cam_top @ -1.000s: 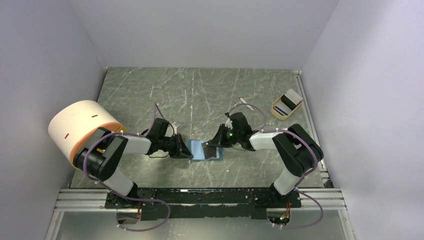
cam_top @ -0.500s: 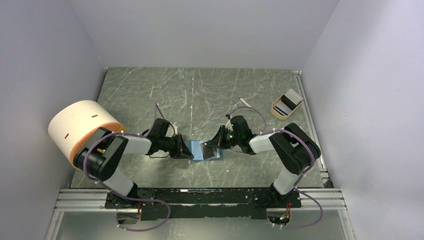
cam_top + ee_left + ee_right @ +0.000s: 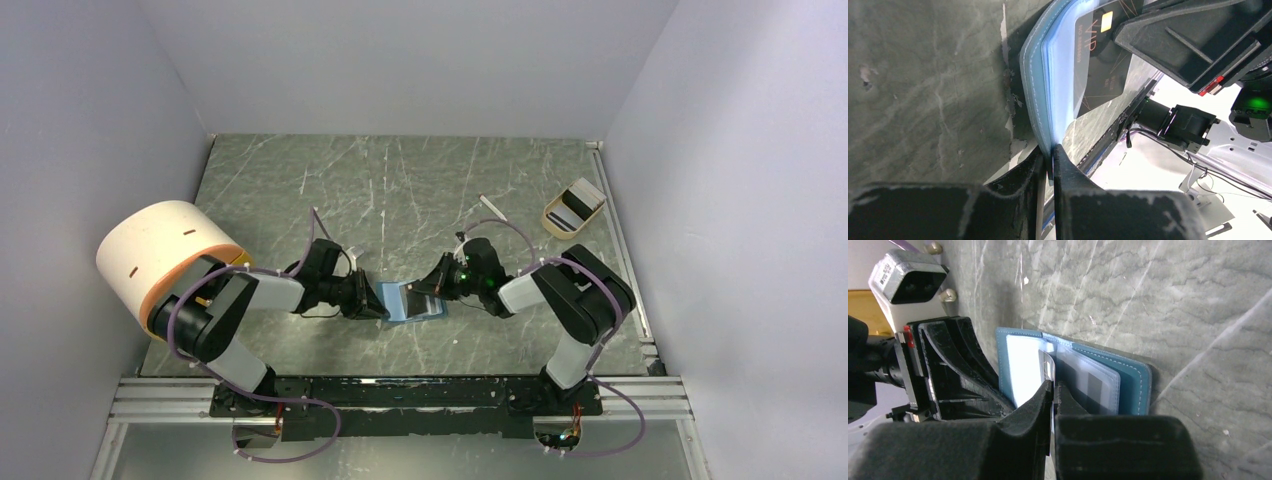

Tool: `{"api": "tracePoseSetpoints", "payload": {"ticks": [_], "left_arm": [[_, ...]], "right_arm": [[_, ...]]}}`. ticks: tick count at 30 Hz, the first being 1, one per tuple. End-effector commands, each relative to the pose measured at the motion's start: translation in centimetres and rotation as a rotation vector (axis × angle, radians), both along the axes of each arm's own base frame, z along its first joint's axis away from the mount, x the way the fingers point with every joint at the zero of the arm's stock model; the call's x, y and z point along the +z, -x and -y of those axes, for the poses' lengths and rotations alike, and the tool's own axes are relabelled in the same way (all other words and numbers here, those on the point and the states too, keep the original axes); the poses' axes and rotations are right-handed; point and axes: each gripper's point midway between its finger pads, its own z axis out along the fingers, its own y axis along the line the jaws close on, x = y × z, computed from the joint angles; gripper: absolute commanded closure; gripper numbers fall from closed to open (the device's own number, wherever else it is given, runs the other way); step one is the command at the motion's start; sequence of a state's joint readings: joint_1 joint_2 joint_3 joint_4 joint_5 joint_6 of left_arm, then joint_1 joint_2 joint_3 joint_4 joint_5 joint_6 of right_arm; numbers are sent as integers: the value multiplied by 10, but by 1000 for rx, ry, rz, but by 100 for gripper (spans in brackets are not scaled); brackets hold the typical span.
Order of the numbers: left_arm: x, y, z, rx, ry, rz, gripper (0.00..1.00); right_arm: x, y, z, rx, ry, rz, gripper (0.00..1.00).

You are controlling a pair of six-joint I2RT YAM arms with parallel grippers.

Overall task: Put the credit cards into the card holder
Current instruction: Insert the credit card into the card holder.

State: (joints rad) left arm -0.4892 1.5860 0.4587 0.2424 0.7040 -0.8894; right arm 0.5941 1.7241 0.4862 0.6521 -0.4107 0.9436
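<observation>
The teal-blue card holder (image 3: 408,300) lies open on the table between both arms. My left gripper (image 3: 372,300) is shut on its left edge, pinching the cover and clear sleeves (image 3: 1050,155). My right gripper (image 3: 432,286) is shut on a dark credit card (image 3: 1098,55) marked VIP with a gold chip. That card stands on edge among the holder's clear sleeves (image 3: 1048,367), its lower part behind a translucent sleeve. In the right wrist view the card holder (image 3: 1130,385) spreads to both sides of my right gripper (image 3: 1054,388). More credit cards (image 3: 572,206) sit in the tan tray.
A small tan tray (image 3: 553,221) stands at the back right near the wall. A thin white stick (image 3: 490,207) lies behind the right arm. A large white and orange cylinder (image 3: 160,250) sits at the left edge, beside the left arm.
The right gripper has shifted slightly nearer and lower over the card holder with the card in it. The left gripper has kept its pinch and place.
</observation>
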Motion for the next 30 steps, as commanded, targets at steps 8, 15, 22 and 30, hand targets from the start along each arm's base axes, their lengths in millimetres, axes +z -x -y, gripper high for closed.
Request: {"api": "tracePoseSetpoints", "payload": {"ticks": [8, 15, 22, 30], "left_arm": [[4, 11, 10, -41, 54, -7, 85], [3, 11, 12, -45, 57, -11, 84], [2, 12, 12, -45, 53, -13, 84], [2, 12, 12, -45, 46, -11, 84]], "right_arm": [[-12, 2, 5, -75, 7, -13, 99], [-22, 11, -2, -21, 45, -26, 89], [-32, 8, 25, -31, 272, -21, 72], [-24, 5, 45, -32, 415, 14, 63]]}}
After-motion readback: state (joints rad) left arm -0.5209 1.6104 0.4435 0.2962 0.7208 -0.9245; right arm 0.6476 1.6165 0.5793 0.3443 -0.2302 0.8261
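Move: Just left of the right hand, the card holder's left pocket, already taking the held credit card's edge, is centred some 4 cm to the left, 2 cm back and 1 cm down. The card's middle is about 3 cm back of the right hand, sideways level; the holder's right pocket is roughly 3 cm right and 3 cm back. From the left hand, the left pocket lies about 3 cm right, 2 cm ahead and 1 cm down. Pushing the card leftward about 1 cm into the clear left pocket, the right hand then opens its fingers part way and draws back right by some 2 cm, also slightly forward, tipping its fingers about 15 degrees more steeply down. The left hand, pinching the holder's left edge at first, eases about 1 cm back and nearly 1 cm right. ##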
